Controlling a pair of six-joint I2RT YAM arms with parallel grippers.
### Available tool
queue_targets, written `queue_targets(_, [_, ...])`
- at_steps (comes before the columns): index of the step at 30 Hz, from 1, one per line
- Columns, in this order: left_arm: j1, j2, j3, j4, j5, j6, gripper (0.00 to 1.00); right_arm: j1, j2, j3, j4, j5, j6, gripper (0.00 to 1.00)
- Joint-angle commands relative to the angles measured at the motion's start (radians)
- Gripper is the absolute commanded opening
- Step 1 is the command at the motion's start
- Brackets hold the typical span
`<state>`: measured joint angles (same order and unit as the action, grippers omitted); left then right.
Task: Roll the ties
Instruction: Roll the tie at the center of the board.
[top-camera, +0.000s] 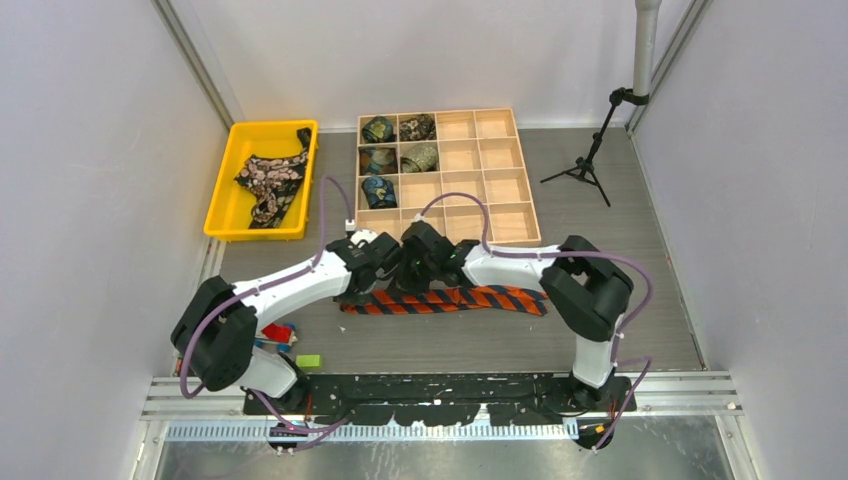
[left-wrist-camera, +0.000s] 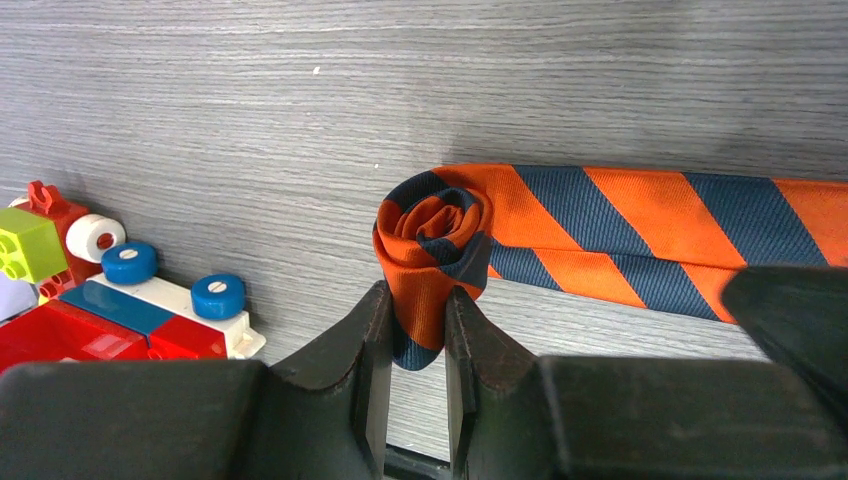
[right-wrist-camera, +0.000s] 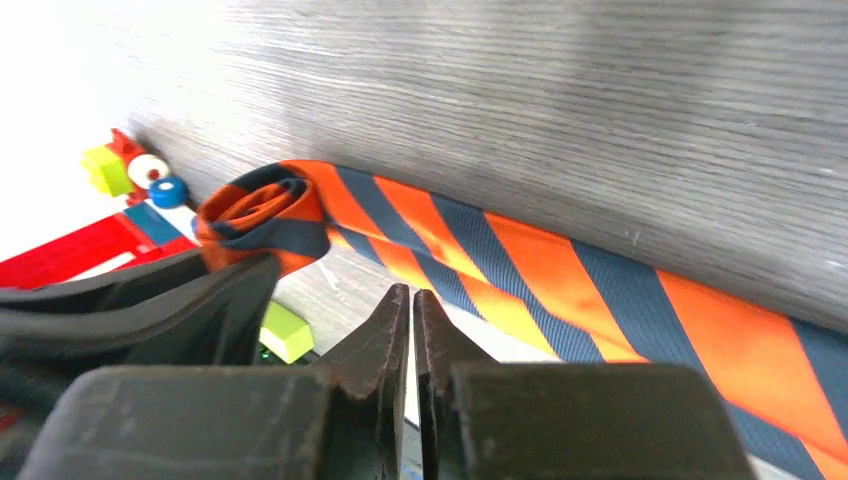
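An orange-and-dark-blue striped tie lies flat across the table in front of both arms. Its left end is wound into a small roll. My left gripper is shut on the near side of that roll, fabric pinched between its fingers. My right gripper hovers just right of the roll, above the tie's near edge. Its jaws are almost together with nothing between them. A black tie with pink flowers lies in the yellow bin. Several small rolled ties fill the wooden tray's left compartments.
The wooden compartment tray stands just behind the grippers, its right cells bare. Toy blocks sit left of the roll, and a green block lies near the left arm's base. A small tripod stands at the back right.
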<state>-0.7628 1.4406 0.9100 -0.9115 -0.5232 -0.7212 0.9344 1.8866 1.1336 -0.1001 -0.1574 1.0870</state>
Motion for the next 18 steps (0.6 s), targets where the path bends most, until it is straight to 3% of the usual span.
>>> queue_targets(1, [0.005,0.007,0.002,-0.022,-0.037,0.000,0.00,-0.035,-0.134,-0.019,-0.074,0.072,-0.025,0.12])
queue_targets(18, [0.001,0.133,0.060,-0.039,-0.061,-0.005,0.00,-0.122,-0.430,-0.115,-0.303,0.264,-0.075,0.13])
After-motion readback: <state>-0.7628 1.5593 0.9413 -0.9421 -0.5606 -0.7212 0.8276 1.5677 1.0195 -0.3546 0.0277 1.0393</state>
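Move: The left fingers already pinch the tie roll, its middle about 1 cm ahead of and 1 cm below that hand; the toy truck is some 14 cm left and 8 cm back. From the shut right hand the tie's crosswise keeper loop lies about 13 cm right, 1 cm back and 3 cm below. The roll is roughly 10 cm to its left and 1 cm back, and the middle of the tray's near edge about 10 cm ahead and 12 cm right. Keeping its pinch on the roll, the left hand lowers it about 1.5 cm towards the table, edging slightly left and tilting its left side up a little. The right hand, empty and shut, heads right above the flat strip towards the keeper loop, some 10 cm in all, rising about 4 cm and edging forward 2 cm, while turning roughly 10 degrees clockwise. ##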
